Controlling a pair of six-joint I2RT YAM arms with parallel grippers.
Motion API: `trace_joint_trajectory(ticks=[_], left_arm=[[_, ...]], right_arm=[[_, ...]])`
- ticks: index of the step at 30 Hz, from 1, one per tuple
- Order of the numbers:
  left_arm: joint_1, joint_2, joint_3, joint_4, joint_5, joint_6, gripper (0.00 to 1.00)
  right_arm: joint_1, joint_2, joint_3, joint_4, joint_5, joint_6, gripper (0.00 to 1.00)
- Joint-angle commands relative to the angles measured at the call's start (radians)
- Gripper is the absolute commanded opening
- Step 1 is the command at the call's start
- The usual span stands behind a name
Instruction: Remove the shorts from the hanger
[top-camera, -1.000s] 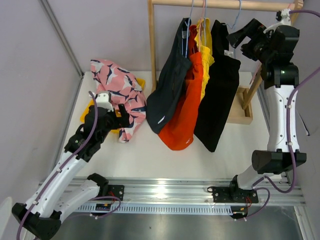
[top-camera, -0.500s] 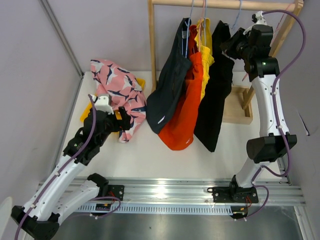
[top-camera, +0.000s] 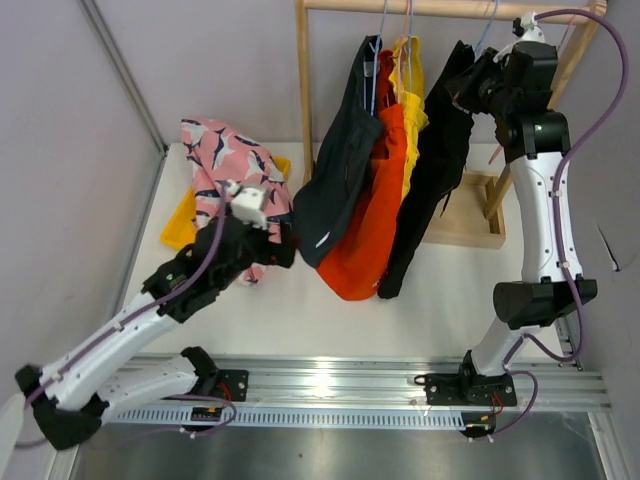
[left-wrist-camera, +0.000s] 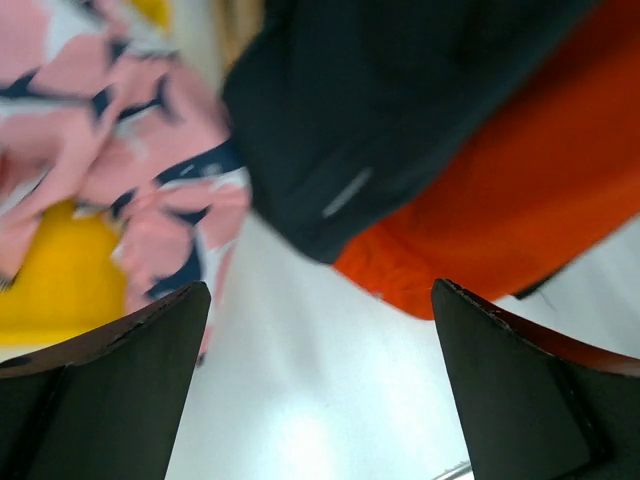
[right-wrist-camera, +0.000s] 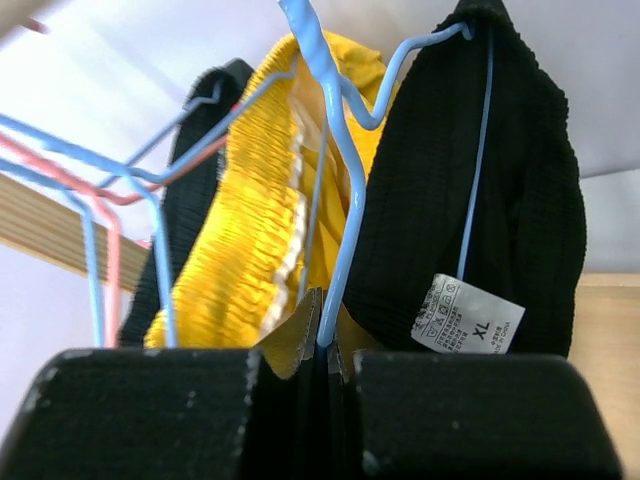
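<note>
On the wooden rail (top-camera: 440, 9) several shorts hang from wire hangers: dark slate grey (top-camera: 335, 175), orange-red (top-camera: 368, 225), yellow (top-camera: 410, 85) and black (top-camera: 435, 170). My right gripper (top-camera: 470, 82) is up by the rail, shut on the blue hanger (right-wrist-camera: 338, 255) that carries the black shorts (right-wrist-camera: 510, 200); the yellow shorts (right-wrist-camera: 255, 235) hang just left of it. The pink printed shorts (top-camera: 225, 160) lie on the table. My left gripper (top-camera: 278, 248) is open and empty beside them, low over the table, facing the grey (left-wrist-camera: 400, 120) and orange-red (left-wrist-camera: 520, 220) shorts.
A yellow tray (top-camera: 180, 225) lies under the pink shorts. The rack's wooden post (top-camera: 304, 90) stands behind the grey shorts, and its base (top-camera: 468, 215) sits at the right. Pink and blue hangers (right-wrist-camera: 105, 215) crowd the rail. Grey walls close in on both sides.
My right gripper moved left to the black shorts' hanger and shut on it; the black shorts now hang tilted. My left arm swung right, from the pink shorts toward the hanging ones.
</note>
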Motion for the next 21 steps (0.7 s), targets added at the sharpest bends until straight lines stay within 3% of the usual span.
trace_joint_trajectory(ticks=[1,4,9,16,21], left_arm=[[-0.255,0.101,0.207,0.108,-0.119,0.106,0.99],[-0.418,0.247,0.360,0.165,-0.134,0.192,0.99],[-0.555,0.466,0.555,0.300,-0.078,0.263,0.99],[-0.612,0.721,0.840,0.312,-0.049,0.297,0.99],[-0.638,0.775,0.847,0.358,-0.014,0.280,0.99]], right_arm=[[0.023,-0.109,0.072,0.039,0.024,-0.019,0.00],[0.044,-0.176,0.035,0.033,0.052,-0.024,0.00],[0.104,-0.317,-0.170,0.068,0.098,-0.001,0.00],[0.191,-0.517,-0.426,0.122,0.133,0.040,0.00],[0.199,-0.557,-0.451,0.111,0.156,0.041,0.00]])
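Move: The black shorts' middle hangs roughly 12 cm ahead and 26 cm to the right of the left hand, near its height; the red shorts are 12 cm ahead and 17 right, the dark grey ones 14 ahead and 12 right. From the right hand, already pinching their hanger, the black shorts' middle is about 20 cm below, 8 back and 5 left; the yellow shorts are level ahead, 9 left and 10 below. Open left hand sweeps about 30 cm right, rising, towards black shorts; right draws held hanger back 15 cm. ##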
